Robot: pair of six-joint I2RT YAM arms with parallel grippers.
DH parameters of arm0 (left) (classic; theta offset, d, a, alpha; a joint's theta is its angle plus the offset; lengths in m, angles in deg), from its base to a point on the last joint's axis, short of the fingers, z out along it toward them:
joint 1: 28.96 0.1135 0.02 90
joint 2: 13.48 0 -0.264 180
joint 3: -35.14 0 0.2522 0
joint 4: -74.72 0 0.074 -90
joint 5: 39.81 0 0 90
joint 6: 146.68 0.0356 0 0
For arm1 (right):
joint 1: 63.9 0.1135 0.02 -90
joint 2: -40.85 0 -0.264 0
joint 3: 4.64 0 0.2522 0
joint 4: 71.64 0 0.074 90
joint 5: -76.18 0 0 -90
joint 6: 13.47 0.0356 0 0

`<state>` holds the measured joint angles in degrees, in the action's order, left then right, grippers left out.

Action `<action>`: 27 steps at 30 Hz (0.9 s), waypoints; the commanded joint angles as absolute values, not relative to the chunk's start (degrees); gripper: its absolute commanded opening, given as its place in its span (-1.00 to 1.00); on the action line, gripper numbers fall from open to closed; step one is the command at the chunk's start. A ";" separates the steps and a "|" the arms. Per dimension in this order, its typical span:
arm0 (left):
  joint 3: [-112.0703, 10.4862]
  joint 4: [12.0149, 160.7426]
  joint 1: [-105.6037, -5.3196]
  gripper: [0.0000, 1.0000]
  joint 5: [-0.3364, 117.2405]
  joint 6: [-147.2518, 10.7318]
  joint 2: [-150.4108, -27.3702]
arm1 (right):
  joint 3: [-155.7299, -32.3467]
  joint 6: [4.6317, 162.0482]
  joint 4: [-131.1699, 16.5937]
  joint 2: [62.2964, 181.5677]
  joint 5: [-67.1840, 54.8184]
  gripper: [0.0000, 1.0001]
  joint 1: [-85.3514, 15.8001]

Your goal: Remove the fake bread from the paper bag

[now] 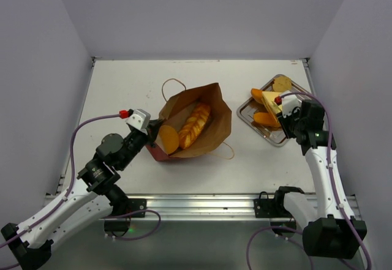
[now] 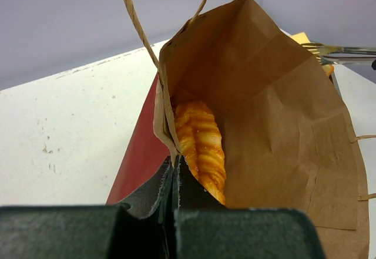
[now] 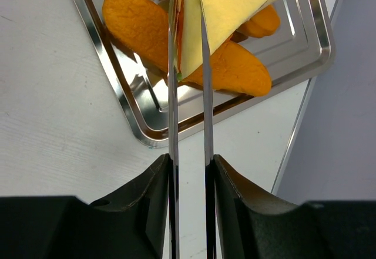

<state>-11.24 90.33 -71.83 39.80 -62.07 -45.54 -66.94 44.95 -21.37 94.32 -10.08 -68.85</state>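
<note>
The paper bag [image 1: 211, 108], red outside and brown inside, lies open at mid-table. Inside it are a braided golden bread [image 1: 195, 125] and a round orange piece [image 1: 168, 138]. My left gripper [image 1: 152, 130] is shut on the bag's near rim. In the left wrist view that rim sits pinched between its jaws [image 2: 174, 168], with the braided bread [image 2: 202, 141] just beyond. My right gripper [image 3: 189, 165] is shut on metal tongs [image 3: 173, 124]. The tong tips straddle a yellow wedge of bread [image 3: 235, 0] over the silver tray [image 3: 106, 77].
The tray [image 1: 245, 112] at the right holds orange bread pieces [image 1: 264, 119] and a round tan bun [image 1: 282, 84]. The bag's thin loop handles [image 1: 174, 83] lie on the table behind and in front of it. White walls close in the table's back and sides.
</note>
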 commanded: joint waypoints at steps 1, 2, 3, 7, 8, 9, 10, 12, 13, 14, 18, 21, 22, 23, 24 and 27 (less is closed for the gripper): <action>-11.32 87.69 -71.85 -1.00 41.05 -62.13 -44.95 | -70.70 45.68 -22.29 93.06 -8.02 -0.23 -69.09; -11.23 87.69 -71.85 -1.00 41.05 -62.13 -44.95 | -70.79 45.85 -22.11 93.06 -7.85 -0.23 -69.18; -11.32 87.78 -71.85 -1.00 41.05 -62.13 -44.95 | -70.87 45.85 -21.94 92.97 -7.76 -0.22 -69.18; -11.32 87.69 -71.85 -1.00 41.14 -62.13 -44.95 | -71.14 45.85 -21.15 92.71 -7.41 -0.19 -69.18; -11.41 87.60 -71.85 -1.00 41.23 -62.30 -45.04 | -71.14 45.94 -20.88 92.53 -7.32 -0.19 -69.09; -11.41 87.60 -71.85 -1.00 41.23 -62.31 -44.95 | -71.14 45.94 -20.79 92.53 -7.15 -0.19 -69.18; -11.49 87.52 -71.85 -1.00 41.31 -62.22 -45.04 | -71.23 45.85 -20.71 92.53 -7.06 -0.18 -69.18; -11.49 87.52 -71.85 -1.00 41.31 -62.31 -45.04 | -71.23 46.03 -20.53 92.27 -6.97 -0.18 -69.09; -11.49 87.52 -71.85 -1.00 41.40 -62.31 -45.04 | -71.40 46.03 -20.44 92.01 -6.45 -0.18 -69.18; -11.49 87.52 -71.85 -1.00 41.40 -62.31 -45.12 | -71.58 46.11 -19.92 91.66 -6.09 -0.18 -69.09; -11.49 87.60 -71.85 -1.00 42.63 -61.17 -45.13 | -76.13 46.12 -16.41 90.95 -0.74 -0.21 -69.09; -11.23 88.13 -71.85 -1.00 44.38 -58.18 -45.39 | -81.13 45.24 -12.12 90.69 6.28 -0.23 -69.18; -11.14 88.30 -71.85 -1.00 44.91 -57.48 -45.48 | -82.55 44.98 -11.14 90.60 8.30 -0.23 -69.18; -10.97 88.39 -71.85 -1.00 45.70 -55.12 -45.48 | -83.87 44.71 -8.95 90.51 11.80 -0.23 -69.18; -10.88 88.39 -71.85 -1.00 47.45 -54.58 -45.39 | -87.02 43.75 -7.62 90.60 13.75 -0.23 -69.09; -10.79 88.39 -71.85 -1.00 49.83 -53.78 -45.47 | -93.78 40.95 -1.83 91.04 21.58 -0.23 -69.18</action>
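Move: From the right hand, which holds the tongs, the braided loaf in the bag lies about 38 cm to the left, 2 cm ahead and 9 cm lower; the round bread is some 11 cm left of that loaf and 5 cm nearer the base. The just-released sandwich is 12 cm ahead of the right hand, 1 cm left and 13 below, on a long orange bread 7 cm ahead and 2 left. From the left hand, the loaf lies about 8 cm ahead, 12 right and 19 below. The right hand, keeping its hold on the already opened tongs, eases up slowly and then quickly, lifting them clear of the sandwich by about 11 cm in all while swinging some 6 cm left towards the bag and drawing back slightly. As it rises the wrist turns roughly 15 degrees counter-clockwise with its left side lifting and the tongs tipping up a little, while the shut left hand keeps its pinch on the bag's rim and just begins to ease right. ##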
